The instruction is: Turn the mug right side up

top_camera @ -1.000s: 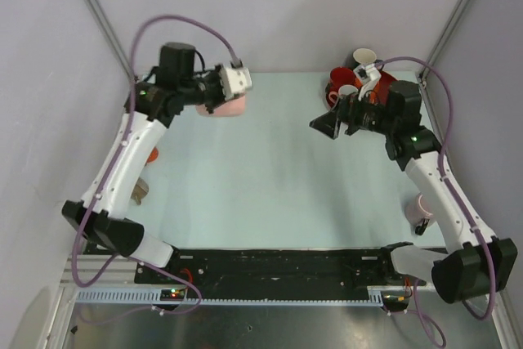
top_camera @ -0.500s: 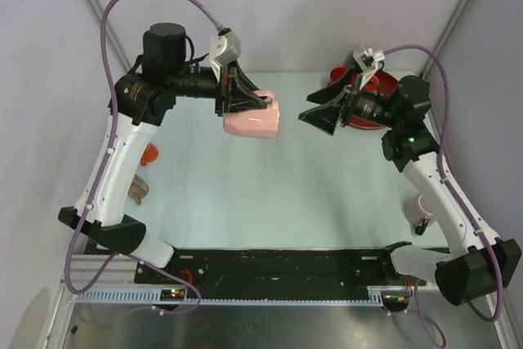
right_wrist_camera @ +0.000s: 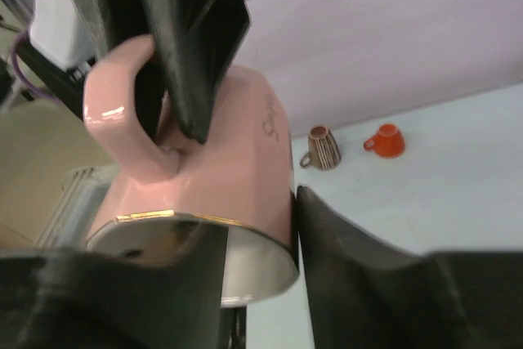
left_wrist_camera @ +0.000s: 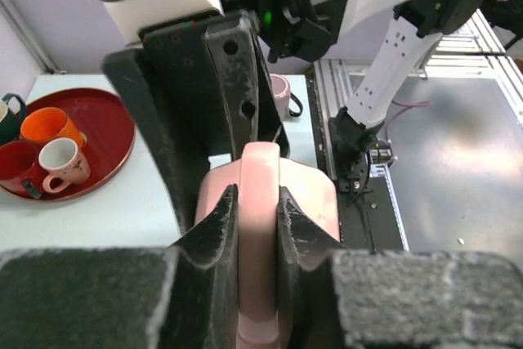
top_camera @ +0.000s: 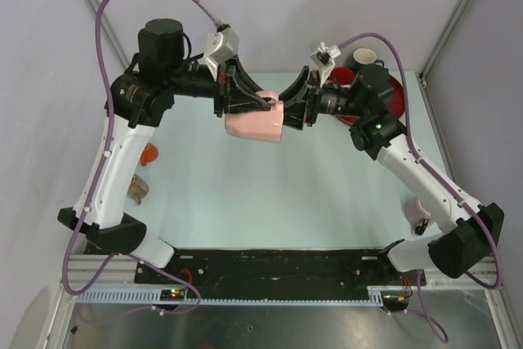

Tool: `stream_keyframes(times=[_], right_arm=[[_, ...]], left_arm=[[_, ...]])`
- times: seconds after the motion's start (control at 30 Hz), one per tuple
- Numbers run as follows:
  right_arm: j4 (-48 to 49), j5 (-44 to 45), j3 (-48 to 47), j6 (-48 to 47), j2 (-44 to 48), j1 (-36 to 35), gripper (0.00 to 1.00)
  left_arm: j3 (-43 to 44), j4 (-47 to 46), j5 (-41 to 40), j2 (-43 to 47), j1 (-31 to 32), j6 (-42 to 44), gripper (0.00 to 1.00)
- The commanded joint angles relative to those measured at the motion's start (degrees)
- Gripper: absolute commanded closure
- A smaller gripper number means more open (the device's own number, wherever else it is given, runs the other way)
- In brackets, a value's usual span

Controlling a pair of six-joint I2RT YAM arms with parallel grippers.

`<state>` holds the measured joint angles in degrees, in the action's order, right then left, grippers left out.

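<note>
The pink mug (top_camera: 253,126) hangs on its side above the table's back middle, its open mouth facing right. My left gripper (top_camera: 265,104) is shut on the mug's handle (left_wrist_camera: 260,226), which fills the gap between its fingers; the mug body (left_wrist_camera: 315,202) shows beyond them. My right gripper (top_camera: 296,108) meets the mug from the right. In the right wrist view its jaws straddle the rim of the mug (right_wrist_camera: 221,161): one finger (right_wrist_camera: 351,275) lies against the outer wall, the other sits inside the mouth with a gap to the inner wall.
A red tray (top_camera: 395,97) with several cups stands at the back right. An orange cup (top_camera: 149,153) and a striped cup (top_camera: 139,191) sit near the left edge. Another pink mug (top_camera: 419,210) stands by the right arm.
My left arm has carried the mug from the back left towards the middle. My right gripper has moved left to the mug's mouth and its jaws have narrowed around the rim.
</note>
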<state>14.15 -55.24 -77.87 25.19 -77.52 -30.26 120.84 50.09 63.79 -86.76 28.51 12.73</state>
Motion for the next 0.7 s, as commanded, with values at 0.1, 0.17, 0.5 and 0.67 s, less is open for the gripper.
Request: stream_keyframes(times=[0.1, 0.17, 0.5, 0.67], right_arm=[[-2.8, 1.8, -4.7, 0.9, -0.9, 1.3, 0.98], [-9.6, 5.6, -5.5, -0.1, -0.4, 3.7, 0.99], [-47.1, 28.9, -13.9, -11.1, -2.0, 23.5, 1.0], [-63.9, 41.1, -30.6, -17.0, -15.7, 35.8, 1.0]], left_arm=[[1.3, -4.4, -3.1, 1.5, 0.4, -1.4, 0.96], [-0.2, -4.5, -10.2, 2.2, 0.3, -0.6, 0.42], [-6.6, -4.5, -58.2, 4.7, 0.3, 7.4, 0.0], [-15.0, -4.5, -68.1, 6.3, 0.3, 9.1, 0.0]])
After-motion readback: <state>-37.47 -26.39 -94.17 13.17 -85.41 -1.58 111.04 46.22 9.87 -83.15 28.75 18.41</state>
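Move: My right hand's half-closed fingers straddle the rim of the pink mug; its middle lies about 5 cm to that hand's left and 4 cm back, level with it. The red tray is some 38 cm ahead, 31 cm right and 43 cm below; the white mug on it about 36 cm ahead and 23 cm right. From my left hand, which holds the handle, the mug's middle is roughly 5 cm below and 2 cm left, neither ahead nor back. I take the pink mug over in the air: my right fingers shut on its rim while the hand barely shifts, then my left fingers open wide and let go of the handle. My right hand sweeps the mug right and forward towards the red tray, about 22 cm and 17 cm, sinking some 10 cm and turning clockwise. My left hand clears forward and left, swinging about 50 degrees counter-clockwise. ##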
